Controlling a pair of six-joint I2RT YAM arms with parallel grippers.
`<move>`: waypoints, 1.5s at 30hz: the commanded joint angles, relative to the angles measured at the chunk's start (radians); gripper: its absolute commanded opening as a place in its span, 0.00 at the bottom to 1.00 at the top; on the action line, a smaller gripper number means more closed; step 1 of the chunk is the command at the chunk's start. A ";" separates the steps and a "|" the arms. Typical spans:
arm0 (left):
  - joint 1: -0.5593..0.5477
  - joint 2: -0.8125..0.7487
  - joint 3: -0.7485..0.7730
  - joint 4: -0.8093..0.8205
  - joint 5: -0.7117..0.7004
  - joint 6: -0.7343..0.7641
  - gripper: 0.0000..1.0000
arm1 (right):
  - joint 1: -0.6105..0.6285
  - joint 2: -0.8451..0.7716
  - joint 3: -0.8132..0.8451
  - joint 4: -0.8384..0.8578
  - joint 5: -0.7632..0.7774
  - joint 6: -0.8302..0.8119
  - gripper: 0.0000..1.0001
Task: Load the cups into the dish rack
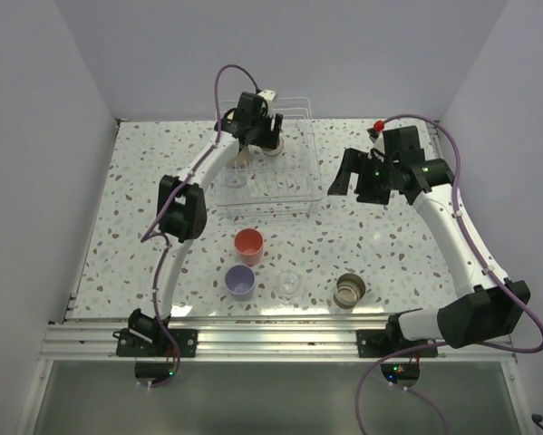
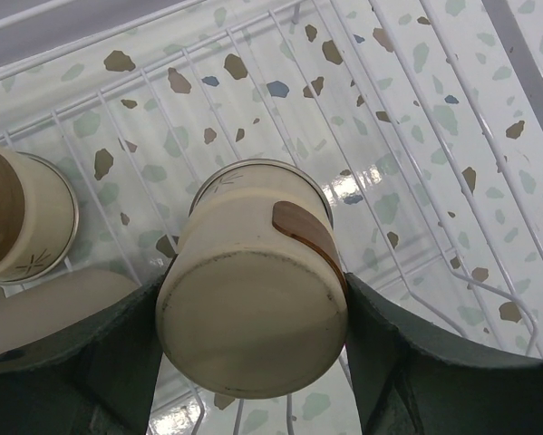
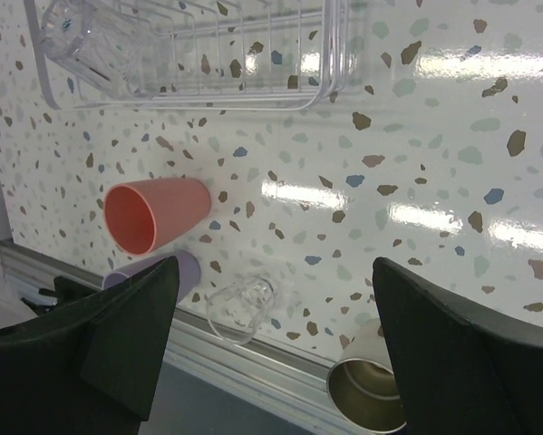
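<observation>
The white wire dish rack (image 1: 294,195) stands at the table's far middle. My left gripper (image 1: 269,145) hangs over its far end, opening around a tan brown-rimmed cup (image 2: 253,313) turned upside down, its rim near the wires (image 2: 407,136). Another tan cup (image 2: 26,222) and a beige cup (image 2: 44,313) sit beside it. A clear glass (image 1: 237,179) lies in the rack's near part. On the table stand a coral-red cup (image 1: 248,245), a lavender cup (image 1: 240,281), a clear glass (image 1: 289,284) and a tan cup (image 1: 350,290). My right gripper (image 1: 357,177) hovers open and empty, right of the rack.
In the right wrist view the coral-red cup (image 3: 153,213), lavender cup (image 3: 188,269), clear glass (image 3: 242,308) and tan cup (image 3: 371,385) line the table's near edge by the metal rail (image 3: 280,381). Walls enclose the table on three sides.
</observation>
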 commanded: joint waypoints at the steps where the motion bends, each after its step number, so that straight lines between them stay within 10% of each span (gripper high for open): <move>1: -0.007 0.005 -0.001 0.019 0.020 0.022 0.75 | 0.001 -0.002 -0.007 -0.004 0.016 -0.022 0.90; 12: -0.010 -0.015 0.005 0.036 0.060 -0.016 1.00 | 0.000 -0.013 -0.020 -0.006 0.018 -0.025 0.90; 32: -0.025 -0.265 -0.059 0.111 0.000 -0.049 1.00 | 0.168 0.001 -0.031 -0.182 0.176 -0.125 0.90; 45: -0.126 -0.627 -0.467 0.010 0.021 0.074 0.99 | 0.273 -0.019 -0.036 -0.217 0.314 -0.053 0.87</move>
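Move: Inside the rack, the left hand already has a cream cup set mouth-down, its middle about 1 cm ahead of and 2 cm below the hand. A tall beige cup stands some 9 cm left and about level with the hand in depth; a short cream cup lies about 9 cm left and 7 cm ahead. For the right hand, the table cream cup is about 15 cm back, 2 cm right and 20 cm below; the clear cup is about 14 cm back and 13 cm left, just as low. Opening wide, the left fingers let go of the cream cup while the hand eases about 2 cm right, then rises some 15 cm and finally draws back about 9 cm, clear above the rack. After a pause, the open right hand heads about 8 cm back and 6 cm down towards the table cream cup, ending slightly left, turning about 15 degrees counter-clockwise with its left side dipping and fingers tipping steeper, touching nothing yet. ##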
